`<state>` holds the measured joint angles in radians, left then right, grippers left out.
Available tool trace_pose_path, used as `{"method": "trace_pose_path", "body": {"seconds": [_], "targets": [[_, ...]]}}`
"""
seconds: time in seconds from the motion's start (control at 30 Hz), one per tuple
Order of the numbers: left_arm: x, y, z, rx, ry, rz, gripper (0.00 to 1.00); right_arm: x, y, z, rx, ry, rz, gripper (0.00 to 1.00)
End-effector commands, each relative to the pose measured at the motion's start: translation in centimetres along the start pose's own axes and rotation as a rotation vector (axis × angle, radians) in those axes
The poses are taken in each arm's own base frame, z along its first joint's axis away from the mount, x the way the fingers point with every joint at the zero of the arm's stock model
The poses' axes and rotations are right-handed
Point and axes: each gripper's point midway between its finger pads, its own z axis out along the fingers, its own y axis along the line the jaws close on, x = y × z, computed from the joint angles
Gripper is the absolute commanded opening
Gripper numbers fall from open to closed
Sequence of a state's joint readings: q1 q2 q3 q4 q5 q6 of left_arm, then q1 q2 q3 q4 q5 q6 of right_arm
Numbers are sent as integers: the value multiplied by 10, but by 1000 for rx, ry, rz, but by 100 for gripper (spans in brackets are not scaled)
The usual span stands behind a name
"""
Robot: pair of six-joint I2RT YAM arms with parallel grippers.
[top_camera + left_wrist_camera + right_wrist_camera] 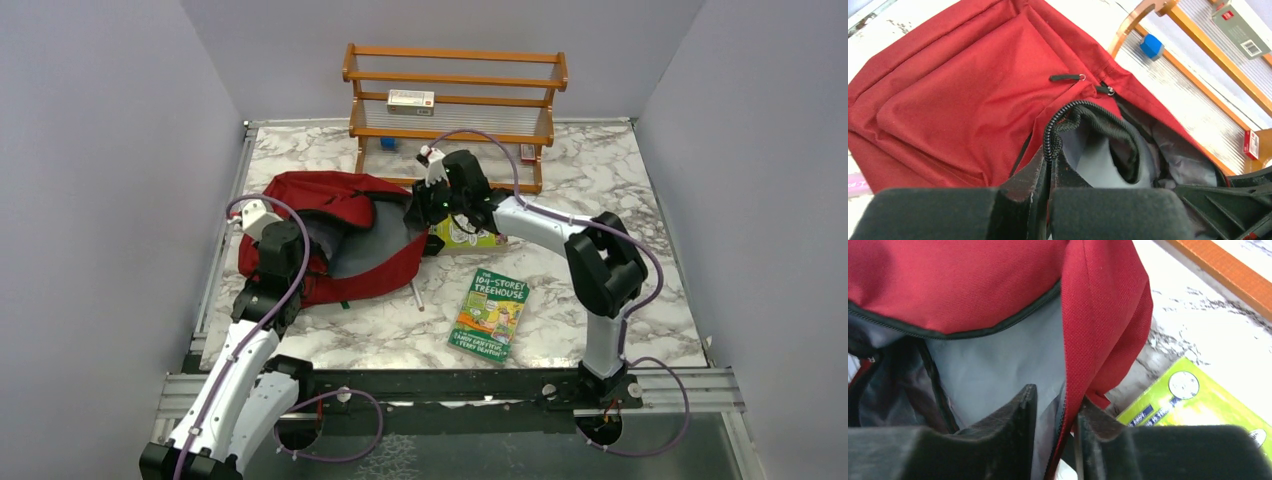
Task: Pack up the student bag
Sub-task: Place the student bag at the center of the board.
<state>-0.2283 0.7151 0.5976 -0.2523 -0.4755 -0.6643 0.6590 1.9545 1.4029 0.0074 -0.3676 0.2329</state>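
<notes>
The student bag (330,200) lies on its side at the left middle of the marble table, dark red, its mouth gaping toward the right and grey lining (998,365) showing. My left gripper (1050,160) is shut on the black zipper edge (1068,112) at the left end of the mouth. At the mouth's right side, my right gripper (1058,400) stands open. The bag's red rim (1098,330) passes between its fingers, with a gap on the lining side. In the top view the left gripper (278,245) sits over the bag's left end and the right gripper (415,212) at its right edge.
A lime-green book (465,238) lies under the right wrist, next to the bag. A green "104-Storey Treehouse" book (490,312) lies further forward. A thin pen (417,296) rests by the bag's corner. At the back stands an orange wooden shelf (455,100) holding a white box (411,100).
</notes>
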Motion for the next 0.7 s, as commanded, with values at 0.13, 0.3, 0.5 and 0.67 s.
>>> {"method": "trace_pose_path", "body": {"seconds": [0.13, 0.3, 0.5, 0.67], "targets": [[-17, -39, -9, 201, -26, 12, 0, -50, 11, -66, 50, -266, -280, 59], [-20, -49, -12, 252, -23, 29, 0, -87, 22, -102, 88, -476, -459, 64], [-34, -56, -15, 267, -55, 50, 0, -74, 68, -95, -177, -562, -791, 61], [-45, -61, -18, 276, -77, 55, 0, -62, 99, -71, -375, -581, -939, 63]]}}
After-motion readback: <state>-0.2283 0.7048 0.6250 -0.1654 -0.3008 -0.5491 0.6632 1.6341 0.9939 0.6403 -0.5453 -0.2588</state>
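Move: The student bag lies spread and open between the hands: its middle is about 19 cm left, 5 cm back and 7 cm below the right hand, whose opening fingers still straddle the rim at its right end. From the left hand, which grips a zipped rim, that middle is some 9 cm right, 4 cm ahead and 15 cm below. The green book lies roughly 10 cm right and 3 cm back of the right hand, the wooden rack some 17 cm ahead and 4 cm right. The red rim of the bag comes free of the right hand, which spreads its already parting fingers wider and lifts about 11 cm, first edging right and back, then swinging partly left again; its wrist tips up by some 50 degrees until the fingers point about level. The left hand keeps its pinch on the zipped rim and eases about 3 cm right and 3 cm up, turning slightly clockwise. ##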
